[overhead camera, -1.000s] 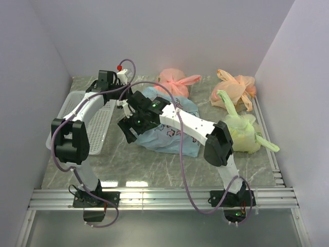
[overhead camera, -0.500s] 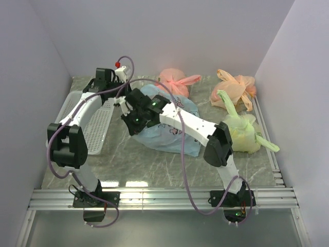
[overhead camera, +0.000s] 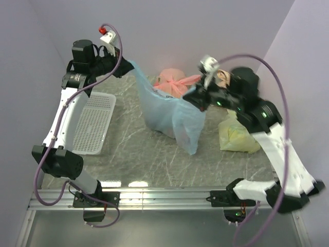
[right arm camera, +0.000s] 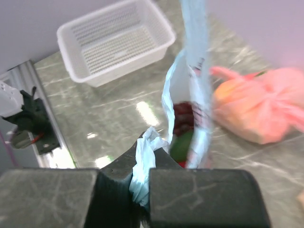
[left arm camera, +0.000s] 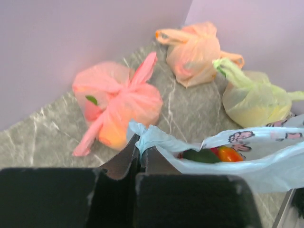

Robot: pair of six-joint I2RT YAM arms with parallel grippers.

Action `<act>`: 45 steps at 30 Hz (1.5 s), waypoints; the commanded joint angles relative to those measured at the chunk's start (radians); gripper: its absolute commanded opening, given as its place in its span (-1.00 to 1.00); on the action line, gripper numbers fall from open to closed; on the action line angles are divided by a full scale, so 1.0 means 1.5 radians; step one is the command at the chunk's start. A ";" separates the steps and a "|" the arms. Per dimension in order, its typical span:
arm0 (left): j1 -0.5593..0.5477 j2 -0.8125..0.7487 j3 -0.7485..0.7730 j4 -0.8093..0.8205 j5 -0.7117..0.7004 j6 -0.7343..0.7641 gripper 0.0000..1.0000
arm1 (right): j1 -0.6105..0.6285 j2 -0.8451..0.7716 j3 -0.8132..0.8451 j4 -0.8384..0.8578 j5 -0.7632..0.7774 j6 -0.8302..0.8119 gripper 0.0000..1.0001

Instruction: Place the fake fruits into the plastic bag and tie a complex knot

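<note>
The light blue plastic bag (overhead camera: pixel 169 116) hangs stretched between my two grippers, its bottom near the table. My left gripper (overhead camera: pixel 126 64) is raised at the back left, shut on one bag handle (left arm camera: pixel 152 135). My right gripper (overhead camera: pixel 193 98) is lifted on the right, shut on the other handle (right arm camera: pixel 145 156). Fake fruits lie inside the bag: a dark green one (left arm camera: pixel 202 156) and an orange-red one (left arm camera: pixel 229 154) in the left wrist view, a dark red one (right arm camera: pixel 183 116) and a green one (right arm camera: pixel 182 142) in the right wrist view. No knot on this bag is in view.
A white basket (overhead camera: pixel 95 121) sits at the left. A tied pink bag (overhead camera: pixel 172 82) lies behind the blue bag. A tied orange bag (left arm camera: pixel 194 50) lies at the back right, and a yellow-green bag (overhead camera: pixel 236 134) sits under the right arm.
Both arms rose and swung apart, lifting the bag off the table by its handles. The right gripper shut on its handle.
</note>
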 commanded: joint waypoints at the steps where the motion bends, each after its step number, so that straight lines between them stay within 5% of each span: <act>1: -0.001 -0.021 0.074 0.004 -0.010 -0.037 -0.99 | -0.038 -0.115 -0.118 0.075 -0.029 -0.062 -1.00; 5: -0.001 -0.066 0.085 -0.055 -0.076 -0.051 -0.99 | -0.104 -0.213 -0.233 0.117 0.007 -0.087 -1.00; 11: -0.008 -0.213 -0.136 -0.104 -0.150 0.041 -0.99 | -0.172 -0.232 -0.378 0.230 0.032 -0.013 -1.00; 17: -0.017 -0.340 -0.445 -0.114 -0.197 0.176 -0.99 | -0.266 -0.118 -0.428 0.303 -0.007 0.038 -1.00; 23: -0.025 -0.347 -0.616 -0.075 -0.259 0.223 -0.99 | -0.289 0.023 -0.432 0.347 -0.031 0.054 -1.00; 33: -0.050 -0.296 -0.719 -0.038 -0.302 0.283 -0.99 | -0.286 0.236 -0.410 0.370 -0.071 0.083 -1.00; 45: -0.068 -0.162 -0.678 -0.035 -0.318 0.320 -0.99 | -0.277 0.306 -0.377 0.345 -0.076 0.049 -1.00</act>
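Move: Each hand grips a corner of the blue bag high above the table. The left is bound for bare table about 15 cm back, 8 left and 36 down; the bag's loaded body hangs some 8 back, 19 right, 25 down, with the basket level with the hand and 31 left. The right's spot is about 13 cm ahead, 9 right, 36 down; from it the pink bag is 29 ahead and 1 left, the yellow-green bag 10 ahead and 35 right. Both grippers keep their pinch on the blue bag's corners and bring it down some 35 cm while drawing the corners apart. The left lifts slightly, then sweeps back about 15 cm and 8 left towards the table by the basket; the right swings right, then forward, ending roughly 13 cm ahead and 9 right. Both tip their fingers steeply down, the right also turning some 20 degrees clockwise. ##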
